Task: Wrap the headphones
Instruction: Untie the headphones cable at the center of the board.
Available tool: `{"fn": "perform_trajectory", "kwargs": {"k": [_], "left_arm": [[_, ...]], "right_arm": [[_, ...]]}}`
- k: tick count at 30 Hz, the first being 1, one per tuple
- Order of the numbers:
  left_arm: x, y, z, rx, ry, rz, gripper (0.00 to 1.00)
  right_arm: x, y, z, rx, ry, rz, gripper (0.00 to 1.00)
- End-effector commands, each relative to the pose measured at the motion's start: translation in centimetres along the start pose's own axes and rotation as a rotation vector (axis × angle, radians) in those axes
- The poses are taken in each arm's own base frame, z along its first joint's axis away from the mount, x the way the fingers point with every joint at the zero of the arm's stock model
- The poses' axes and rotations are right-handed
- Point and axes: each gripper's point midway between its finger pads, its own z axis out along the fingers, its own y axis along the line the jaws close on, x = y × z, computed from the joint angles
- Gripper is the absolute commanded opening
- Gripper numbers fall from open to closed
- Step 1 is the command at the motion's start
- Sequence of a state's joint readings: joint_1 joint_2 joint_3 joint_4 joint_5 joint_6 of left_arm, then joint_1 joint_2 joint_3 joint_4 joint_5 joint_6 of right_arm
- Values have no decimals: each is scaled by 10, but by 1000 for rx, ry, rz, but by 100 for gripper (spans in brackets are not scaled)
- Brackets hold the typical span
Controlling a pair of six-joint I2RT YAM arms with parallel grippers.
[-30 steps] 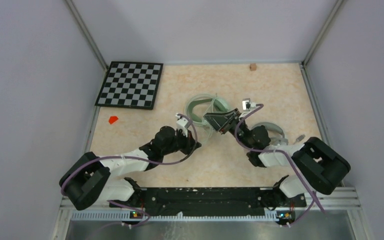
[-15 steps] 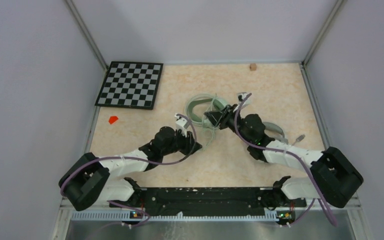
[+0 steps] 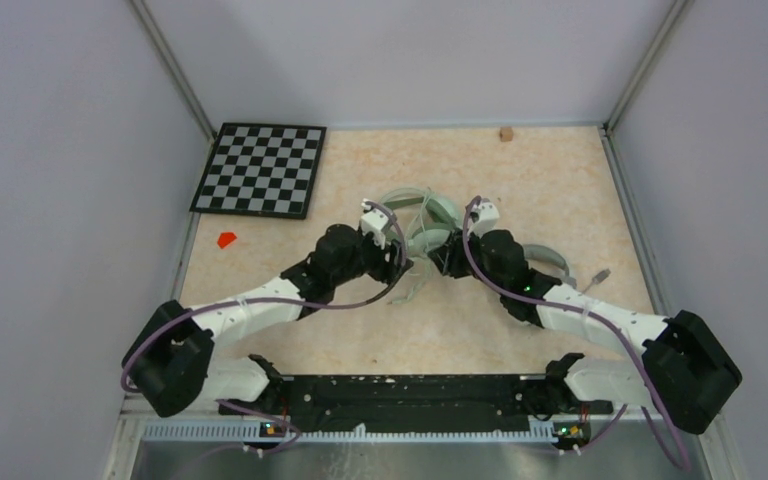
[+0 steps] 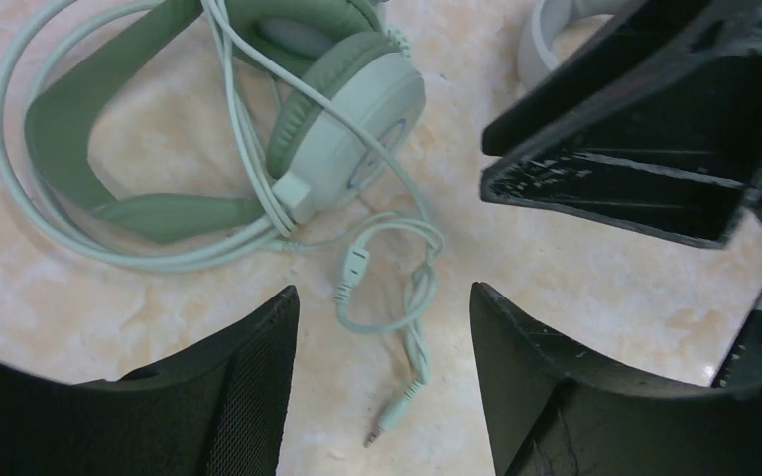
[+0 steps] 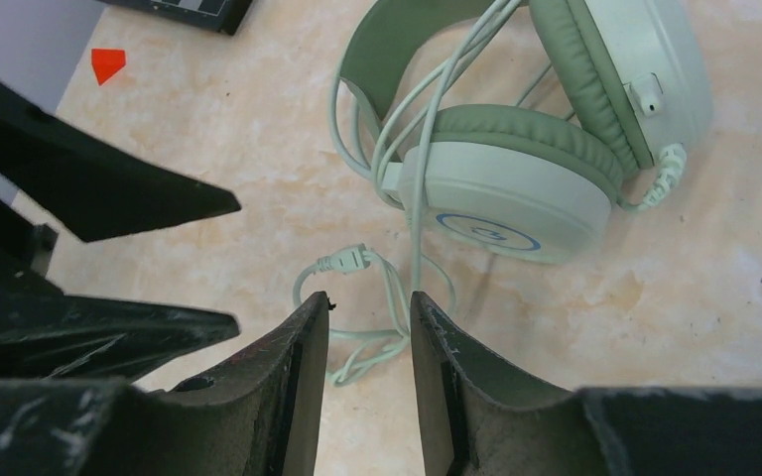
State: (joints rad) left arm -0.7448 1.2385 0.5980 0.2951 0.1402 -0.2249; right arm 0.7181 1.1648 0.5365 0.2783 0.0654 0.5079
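Note:
The mint-green headphones lie mid-table, round cups together, pale-green cable looped round the band. The cable's loose end curls on the table, its plug free. My left gripper is open, its jaws astride that loose end without touching it. My right gripper faces it from the other side, jaws a narrow gap apart over a cable loop, nothing clamped. In the top view both grippers meet just in front of the headset. The white headphones lie partly hidden under my right arm.
A chessboard lies at the back left, a small red piece in front of it. A little brown block sits at the far edge. The white headset's plug lies at the right.
My left gripper has opened and pushed forward to the cable's loose end. My right arm came down and back towards me, bringing its gripper to the same cable in front of the green headset.

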Motion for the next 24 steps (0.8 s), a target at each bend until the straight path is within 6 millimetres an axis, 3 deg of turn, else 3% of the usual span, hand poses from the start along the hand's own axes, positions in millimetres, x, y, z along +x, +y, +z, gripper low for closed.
{"fn": "perform_trajectory", "kwargs": {"k": [1, 6, 15, 24], "left_arm": [[-2, 18, 19, 18, 50, 116, 67], [6, 16, 37, 128, 137, 169, 68], [22, 28, 48, 241, 209, 117, 68], [45, 16, 58, 359, 260, 51, 66]], "right_arm": [[-10, 5, -3, -13, -40, -5, 35], [-10, 5, -3, -15, -41, 8, 35], [-8, 6, -2, -43, -53, 16, 35], [-3, 3, 4, -47, -44, 27, 35]]}}
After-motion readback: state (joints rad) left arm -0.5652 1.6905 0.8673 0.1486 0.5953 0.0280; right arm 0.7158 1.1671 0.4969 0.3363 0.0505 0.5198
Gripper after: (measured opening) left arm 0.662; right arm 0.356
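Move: The headphones cable's knotted loop, splitter included, lies some 5 cm ahead of the left hand, about 3 cm to its right and roughly 12 cm below. The nearer ear cup sits about 7 cm beyond that loop and 3 cm to its right; the cable's plug is about 4 cm nearer the base and 5 cm to the left of the loop. From the right hand the loop is about 4 cm ahead, 4 cm to the left and 12 cm down. The left hand, open and empty, sinks about 8 cm towards the knotted loop of the headphones cable, the 3 to 4 cm it goes forward coming mostly at the very start, while the wrist swings some 20 degrees clockwise and tips a little further down. Its fingers stay wide open and end a few centimetres above the loop and splitter, which lie in line between the tips, and the right hand holds nearly still just to the right, its part-open fingers empty. ##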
